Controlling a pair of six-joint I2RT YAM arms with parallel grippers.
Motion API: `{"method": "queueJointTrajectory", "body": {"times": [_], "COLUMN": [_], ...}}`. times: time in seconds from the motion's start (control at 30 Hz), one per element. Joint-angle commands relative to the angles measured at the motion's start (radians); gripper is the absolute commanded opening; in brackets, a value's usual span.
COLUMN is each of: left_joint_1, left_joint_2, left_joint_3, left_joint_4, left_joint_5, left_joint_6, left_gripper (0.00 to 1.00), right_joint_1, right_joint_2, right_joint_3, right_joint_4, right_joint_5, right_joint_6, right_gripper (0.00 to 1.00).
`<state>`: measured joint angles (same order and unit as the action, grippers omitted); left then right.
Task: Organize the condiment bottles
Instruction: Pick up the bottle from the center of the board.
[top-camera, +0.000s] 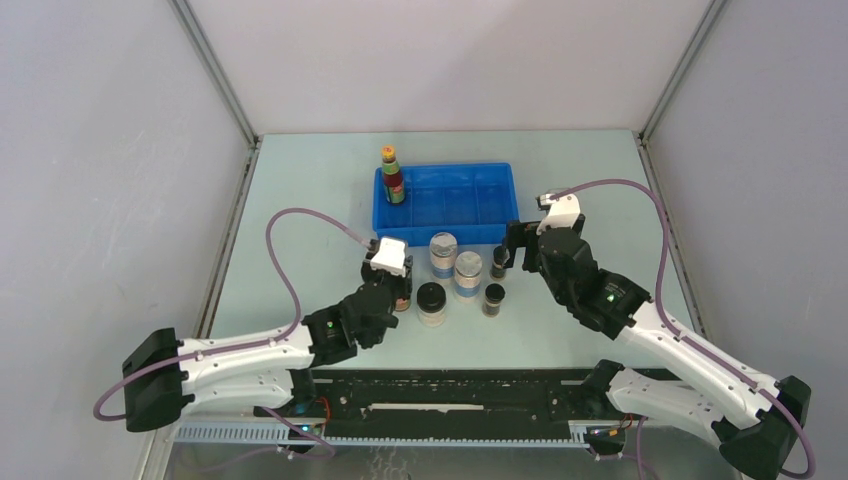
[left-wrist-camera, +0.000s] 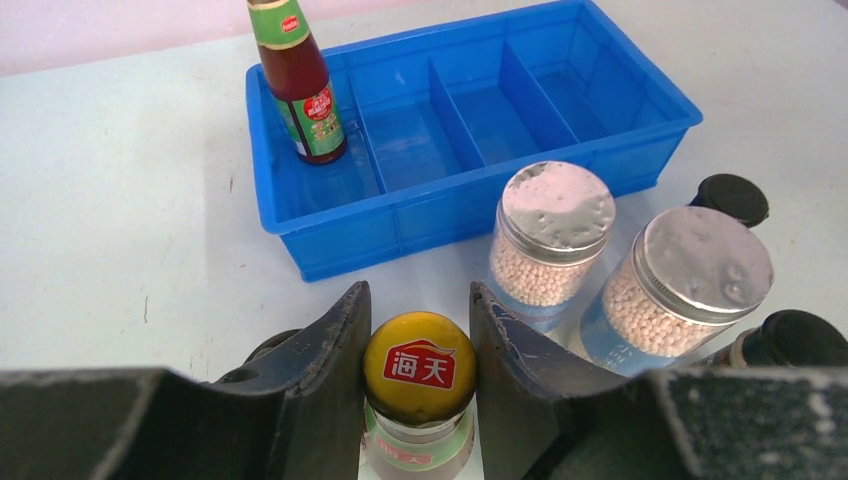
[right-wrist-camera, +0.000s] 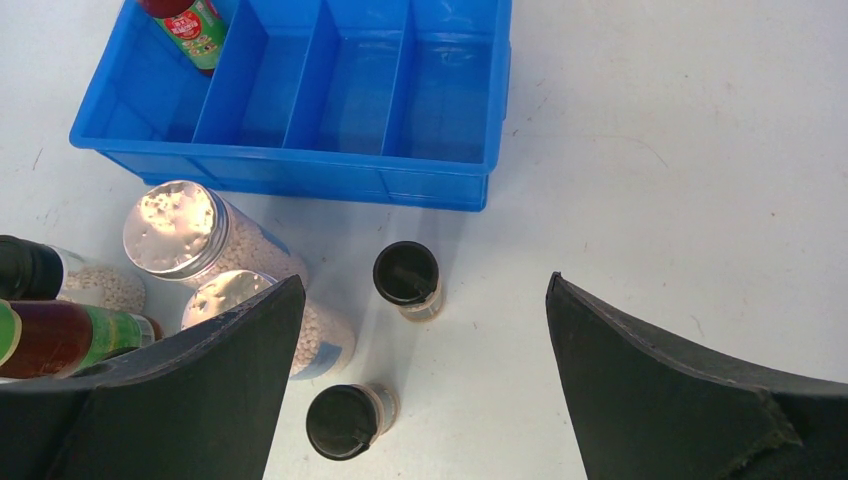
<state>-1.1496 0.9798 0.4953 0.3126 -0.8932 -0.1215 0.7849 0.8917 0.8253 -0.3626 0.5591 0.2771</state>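
Note:
My left gripper (top-camera: 397, 278) (left-wrist-camera: 419, 297) is shut on the yellow cap of a tall red-labelled bottle (left-wrist-camera: 418, 372) standing on the table in front of the blue tray (top-camera: 447, 222). A second tall bottle (top-camera: 393, 175) (left-wrist-camera: 299, 82) stands in the tray's left compartment. Two silver-lidded jars (top-camera: 443, 252) (top-camera: 467, 272), a black-lidded pale jar (top-camera: 431, 303) and two tiny dark vials (top-camera: 499, 262) (top-camera: 493, 299) stand in a group on the table. My right gripper (top-camera: 514, 244) (right-wrist-camera: 424, 280) hangs open above the vials (right-wrist-camera: 407, 278) (right-wrist-camera: 343, 420), holding nothing.
The tray's (right-wrist-camera: 300, 165) three right compartments hold nothing. Grey walls enclose the table on three sides. The silver-lidded jars (left-wrist-camera: 552, 240) (left-wrist-camera: 680, 285) stand close to the right of my left fingers.

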Motion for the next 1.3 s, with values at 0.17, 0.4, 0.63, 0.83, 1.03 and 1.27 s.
{"method": "queueJointTrajectory", "body": {"times": [0.17, 0.4, 0.63, 0.83, 1.03, 1.27], "left_joint_1": [0.004, 0.004, 0.004, 0.005, 0.019, 0.061], "left_joint_2": [-0.007, 0.005, 0.030, 0.054, 0.075, 0.088], "left_joint_3": [0.134, 0.174, 0.231, 0.261, 0.292, 0.339], "left_joint_4": [0.096, 0.097, 0.097, 0.124, 0.137, 0.133], "left_joint_5": [-0.002, 0.003, -0.003, -0.012, -0.008, 0.015], "left_joint_6": [0.038, 0.053, 0.088, 0.119, 0.146, 0.162], "left_gripper": [0.00, 0.00, 0.00, 0.00, 0.00, 0.00], "right_joint_1": [-0.006, -0.004, -0.001, 0.002, 0.002, 0.002], "right_joint_2": [-0.030, -0.032, -0.034, -0.042, -0.043, -0.042], "right_joint_3": [-0.008, -0.008, -0.011, -0.018, -0.021, -0.022], "right_joint_4": [0.011, 0.011, 0.007, 0.005, 0.005, 0.007], "right_joint_5": [0.007, 0.009, 0.013, 0.017, 0.019, 0.018], "right_joint_6": [0.019, 0.020, 0.029, 0.033, 0.033, 0.033], "right_gripper": [1.00, 1.00, 1.00, 0.99, 1.00, 0.99]}}
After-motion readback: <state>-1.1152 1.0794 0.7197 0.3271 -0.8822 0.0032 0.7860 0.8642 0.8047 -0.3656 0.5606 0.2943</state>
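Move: The left hand already grips the bottle by its yellow cap. The blue tray lies about 30 cm ahead, 11 cm right and 17 cm below, with the first bottle in its left compartment 2 cm left of the hand. The near silver-lid jar is 9 cm ahead and 10 cm right, the black-lid jar 8 cm right and 3 cm back. From the right hand, the tray lies 27 cm ahead and 16 cm left. Straight up for the most part, about 7 cm, the left hand raises the pinched bottle, easing right as it climbs and then slightly forward, a couple of centimetres each way, towards the tray. The wrist tips up some 5 degrees while the fingers keep their hold on the cap. ##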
